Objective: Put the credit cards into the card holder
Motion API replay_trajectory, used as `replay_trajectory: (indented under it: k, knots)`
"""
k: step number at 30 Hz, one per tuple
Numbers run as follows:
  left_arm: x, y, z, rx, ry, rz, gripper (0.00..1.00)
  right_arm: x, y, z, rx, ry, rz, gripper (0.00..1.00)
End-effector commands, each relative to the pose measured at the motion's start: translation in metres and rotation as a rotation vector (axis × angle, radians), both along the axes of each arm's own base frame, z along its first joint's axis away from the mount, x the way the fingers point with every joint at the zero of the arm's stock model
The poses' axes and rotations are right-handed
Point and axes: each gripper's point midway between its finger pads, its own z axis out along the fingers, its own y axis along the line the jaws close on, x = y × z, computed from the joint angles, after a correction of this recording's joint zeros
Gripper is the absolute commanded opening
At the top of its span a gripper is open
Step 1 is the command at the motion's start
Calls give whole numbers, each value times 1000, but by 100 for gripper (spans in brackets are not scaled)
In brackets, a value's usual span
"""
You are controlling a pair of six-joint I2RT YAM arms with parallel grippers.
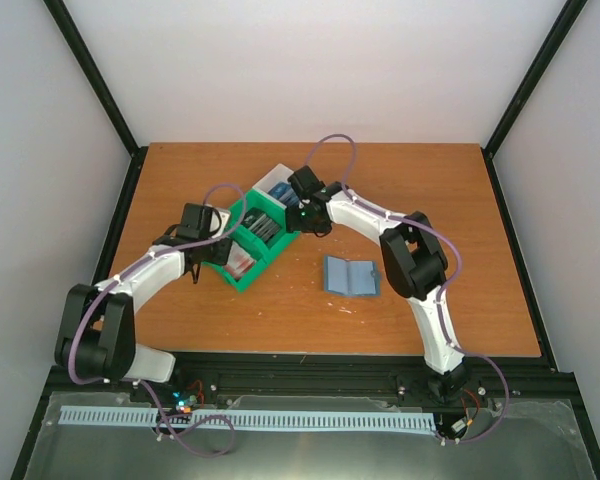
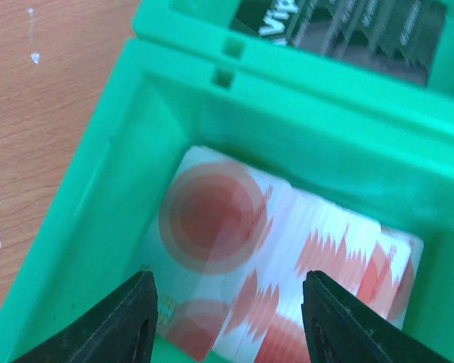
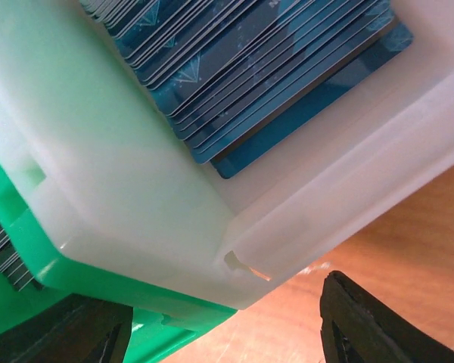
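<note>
The credit cards lie in stacks inside bins. A red and white stack (image 2: 287,249) fills a green bin (image 2: 98,189), and my left gripper (image 2: 227,321) hangs open just above it, with nothing between its fingers. A blue stack (image 3: 265,68) sits in a white bin (image 3: 136,151). My right gripper (image 3: 219,325) is open over that bin's near corner, one finger over green plastic and the other over bare table. The card holder (image 1: 350,276) lies open and flat on the table, to the right of the bins and apart from both grippers.
Dark cards (image 2: 340,26) stand in a second green compartment beyond the red stack. The green bins (image 1: 250,245) and the white bin (image 1: 278,183) are clustered diagonally mid-table. Black frame posts (image 1: 115,230) edge the wooden table (image 1: 430,190).
</note>
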Motion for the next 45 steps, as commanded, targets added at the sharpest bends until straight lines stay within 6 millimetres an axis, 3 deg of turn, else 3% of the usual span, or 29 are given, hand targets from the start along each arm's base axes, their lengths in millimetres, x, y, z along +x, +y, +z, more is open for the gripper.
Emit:
replay_trajectory:
  k: [1,7,17,27,35,45]
  knots:
    - [-9,-7,6,50,-35,-103,55,26,-40,-24,-210,-64,-20,66]
    - [-1,-9,6,61,-19,-113,55,34,-22,-9,-120,-74,51,66]
    - [22,-10,-14,131,70,-84,49,17,-10,30,9,-45,28,70]
    - [26,-14,-24,176,68,-110,49,3,-2,25,49,13,12,71]
    - [27,-8,-33,216,86,-95,39,1,-3,15,31,29,31,71]
    - [35,-9,-20,213,65,-87,29,2,-5,15,11,21,44,70]
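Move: The red-and-white cards lie about 4 cm right of the left hand, 1 cm back and 5 cm lower; the black cards are 6 cm ahead and 11 cm right. From the right hand the box's middle compartment, holding the black cards, is some 9 cm left, 1 cm back and 3 cm below; the blue cards are 6 cm ahead, 4 cm left, and the card holder 13 cm back, 12 cm right. After a 1 cm draw back, the left hand reaches roughly 3 cm forward and sinks about 3 cm into the red-and-white compartment, tilting some 10 degrees left side up, then narrows its half-open fingers over the leftmost card. The right hand, open across the green box's right-hand wall, goes 3 cm forward, then draws most of the way back, rising slightly. ##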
